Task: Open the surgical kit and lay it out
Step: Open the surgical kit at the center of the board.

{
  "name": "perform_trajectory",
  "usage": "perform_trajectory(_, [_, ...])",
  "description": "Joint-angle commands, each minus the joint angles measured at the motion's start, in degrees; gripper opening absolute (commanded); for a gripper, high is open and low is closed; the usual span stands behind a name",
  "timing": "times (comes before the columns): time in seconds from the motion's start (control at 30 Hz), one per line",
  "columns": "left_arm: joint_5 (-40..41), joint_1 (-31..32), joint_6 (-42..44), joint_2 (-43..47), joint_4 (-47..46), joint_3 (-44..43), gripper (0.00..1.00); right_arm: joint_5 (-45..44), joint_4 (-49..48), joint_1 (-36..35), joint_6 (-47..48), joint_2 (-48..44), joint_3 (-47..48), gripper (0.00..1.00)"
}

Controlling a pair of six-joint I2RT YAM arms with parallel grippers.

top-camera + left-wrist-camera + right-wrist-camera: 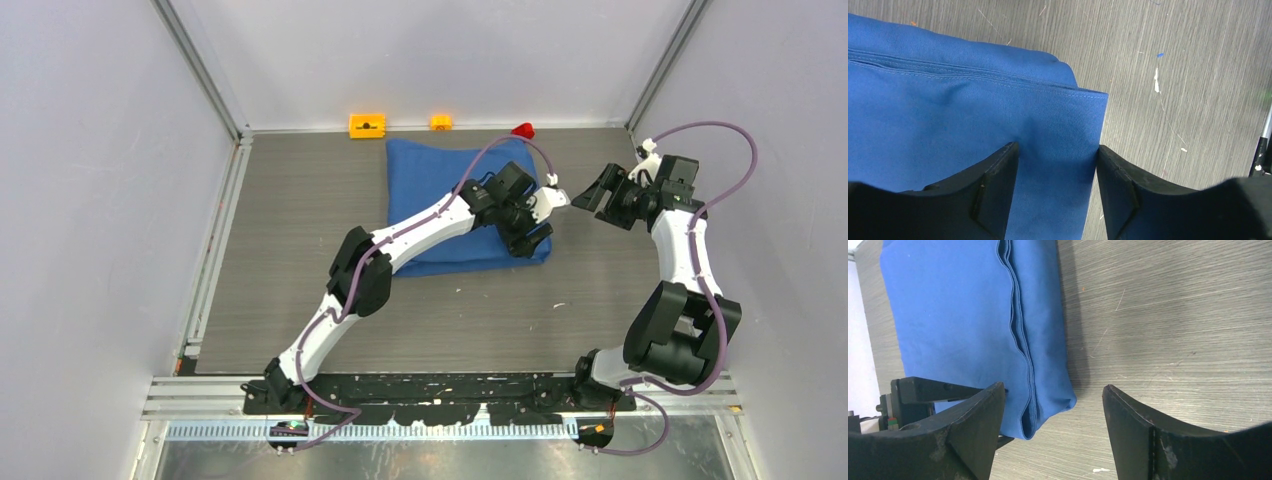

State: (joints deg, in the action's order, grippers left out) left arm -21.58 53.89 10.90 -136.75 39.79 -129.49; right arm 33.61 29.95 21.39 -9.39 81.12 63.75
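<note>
The surgical kit is a folded blue cloth wrap (440, 175) lying flat at the back middle of the table; whatever it holds is hidden. My left gripper (532, 238) is down on its near right corner. In the left wrist view the gripper (1056, 147) has its jaws apart astride the hemmed right edge of the wrap (948, 115), one fingertip (998, 180) on the cloth, the other at the edge. My right gripper (585, 195) hovers just right of the wrap. It (1053, 386) is open, with bare table between its fingers and the wrap's corner (1048, 405) ahead.
Two orange blocks (367, 125) (441, 122) and a small red block (522, 130) sit along the back wall. Grey walls close in the table on the left, back and right. The table (300, 290) is grey wood grain.
</note>
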Motion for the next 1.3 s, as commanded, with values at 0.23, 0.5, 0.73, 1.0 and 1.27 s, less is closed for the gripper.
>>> perform_trajectory(0.23, [-1.21,0.16,-0.39,1.67,-0.49,-2.61,0.33,1.73,-1.57,0.61,0.01,0.79,0.15,0.76])
perform_trajectory(0.5, [-0.51,0.08,0.50,4.37,0.74,-2.61,0.05,1.73,-1.31,0.67,0.08,0.88,0.24,0.76])
perform_trajectory(0.73, [6.86,-3.02,-3.51,12.20,0.34,0.88,0.00,1.57,-0.60,0.67,0.77,-0.21,0.85,0.75])
perform_trajectory(1.0, [12.37,-20.34,-7.54,35.96,-5.46,22.72,0.00,4.00,-1.13,0.64,0.21,-2.82,1.67,0.75])
perform_trajectory(1.27, [27.12,-42.96,0.33,62.39,-7.82,53.88,0.00,3.40,-1.23,-1.59,0.72,-2.90,3.07,0.76])
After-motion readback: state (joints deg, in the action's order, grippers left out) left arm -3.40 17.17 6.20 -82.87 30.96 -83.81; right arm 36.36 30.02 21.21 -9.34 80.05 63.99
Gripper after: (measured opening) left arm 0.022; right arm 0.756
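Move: The left hand's open fingers are already at the blue kit: the near right corner of its top flap lies about 4 cm to their right and 3 cm back, barely 1 cm lower. The folded kit's middle is some 14 cm left and 9 cm ahead, and the red box stands straight ahead, about 27 cm out. From the idle right hand that corner is roughly 9 cm left, 7 cm back and 9 cm below. The left hand stays at the kit's near right corner while its fingers close fully and pinch the top flap close to its stitched corner. Holding that pinch, it sets off slowly, then sweeps fast to the left across the kit and beyond its left side, about 38 cm, rising some 16 cm and drifting 10 cm forward as the wrist turns about 55 degrees counter-clockwise. ##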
